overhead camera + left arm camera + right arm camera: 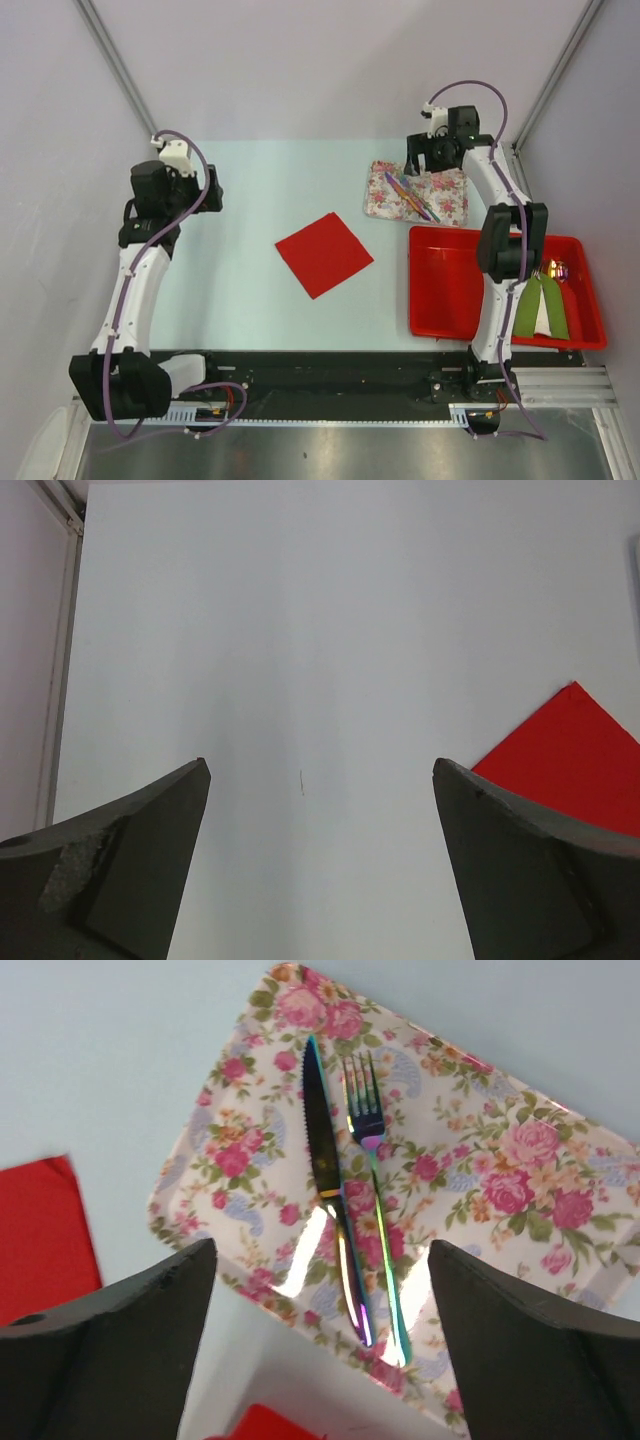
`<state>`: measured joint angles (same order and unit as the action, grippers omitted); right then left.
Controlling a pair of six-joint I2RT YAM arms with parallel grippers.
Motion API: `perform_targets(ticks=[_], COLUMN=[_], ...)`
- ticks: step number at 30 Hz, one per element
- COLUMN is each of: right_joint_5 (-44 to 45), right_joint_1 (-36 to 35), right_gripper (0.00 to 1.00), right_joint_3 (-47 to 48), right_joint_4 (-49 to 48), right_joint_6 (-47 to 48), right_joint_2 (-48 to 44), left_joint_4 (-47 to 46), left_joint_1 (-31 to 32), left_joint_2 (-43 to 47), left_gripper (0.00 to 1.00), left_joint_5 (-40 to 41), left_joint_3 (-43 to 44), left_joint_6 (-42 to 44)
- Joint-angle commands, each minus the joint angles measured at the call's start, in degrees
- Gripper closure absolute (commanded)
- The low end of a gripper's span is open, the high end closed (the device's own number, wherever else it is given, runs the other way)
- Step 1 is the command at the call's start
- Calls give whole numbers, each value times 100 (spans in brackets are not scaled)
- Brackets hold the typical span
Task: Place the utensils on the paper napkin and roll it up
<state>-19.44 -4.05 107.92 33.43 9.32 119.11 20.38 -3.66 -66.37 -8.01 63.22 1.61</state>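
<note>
The red paper napkin [323,254] lies flat on the table's middle; a corner shows in the left wrist view [570,755] and an edge in the right wrist view [40,1230]. An iridescent knife [333,1190] and fork [378,1195] lie side by side on the floral tray [440,200]; from above they show as slim purple pieces [410,196]. My right gripper [320,1260] is open above the tray, near its back edge. My left gripper [320,770] is open and empty over bare table, left of the napkin.
A red tray [450,285] stands at the right near edge, holding green napkin rolls [540,305] and a shiny piece [556,270]. White walls and metal frame rails enclose the table at back and sides.
</note>
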Motion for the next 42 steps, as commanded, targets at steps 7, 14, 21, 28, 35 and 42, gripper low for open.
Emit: perform_targets(ticks=[7,14,21,28,35,42], right_joint_5=[37,195,169,169,318,432], right_joint_1=[-69,-201,-236,-263,-271,-350], right_gripper=[43,47,51,52,57,60], right_joint_3=[2240,2146,2154,2119,2058,2031], right_joint_4=[1270,1544,1798,1965,2001,1922], right_joint_6=[1054,1704,1897,2056,2205,2346], right_joint_2=[1702,1923,2081,2160,2309,2433], left_joint_4=[-113,19,18,27,62,106], left_joint_1=[-12,-12,-12,-12,-12,-21], left_joint_2=[-429,-649,-754,-869,-869,-851], left_gripper=[0,0,0,0,0,0], left_joint_5=[124,63,-131,-86,-95,-60], left_joint_3=[-12,68,85,182,156,138], left_joint_6=[261,358,305,314,296,332])
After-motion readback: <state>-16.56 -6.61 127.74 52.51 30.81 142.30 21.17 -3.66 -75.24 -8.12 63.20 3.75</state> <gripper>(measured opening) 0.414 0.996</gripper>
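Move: The knife lies on the floral mat with its middle about 14 cm below the right hand, some 3 cm ahead and 1 cm to its left. The fork beside it is about 4 cm ahead and 2 cm right of that hand. The napkin's middle is roughly 17 cm back and 25 cm left, the red tray's about 25 cm back and 27 cm right. From the left hand, the knife lies some 19 cm ahead, 52 cm right and 25 cm below. The right hand drops about 13 cm onto the handle side of the knife and fork, first swinging some 4 cm forward as it sinks, then easing back by as much while still going down, the wrist tipping steeper and turning counter-clockwise nearly 20 degrees, the fingers narrowing from almost wide open to under half so that the tips come close around the knife, the fork's handle by the right tip. The left hand, empty and open over bare table, sinks about 6 cm. ##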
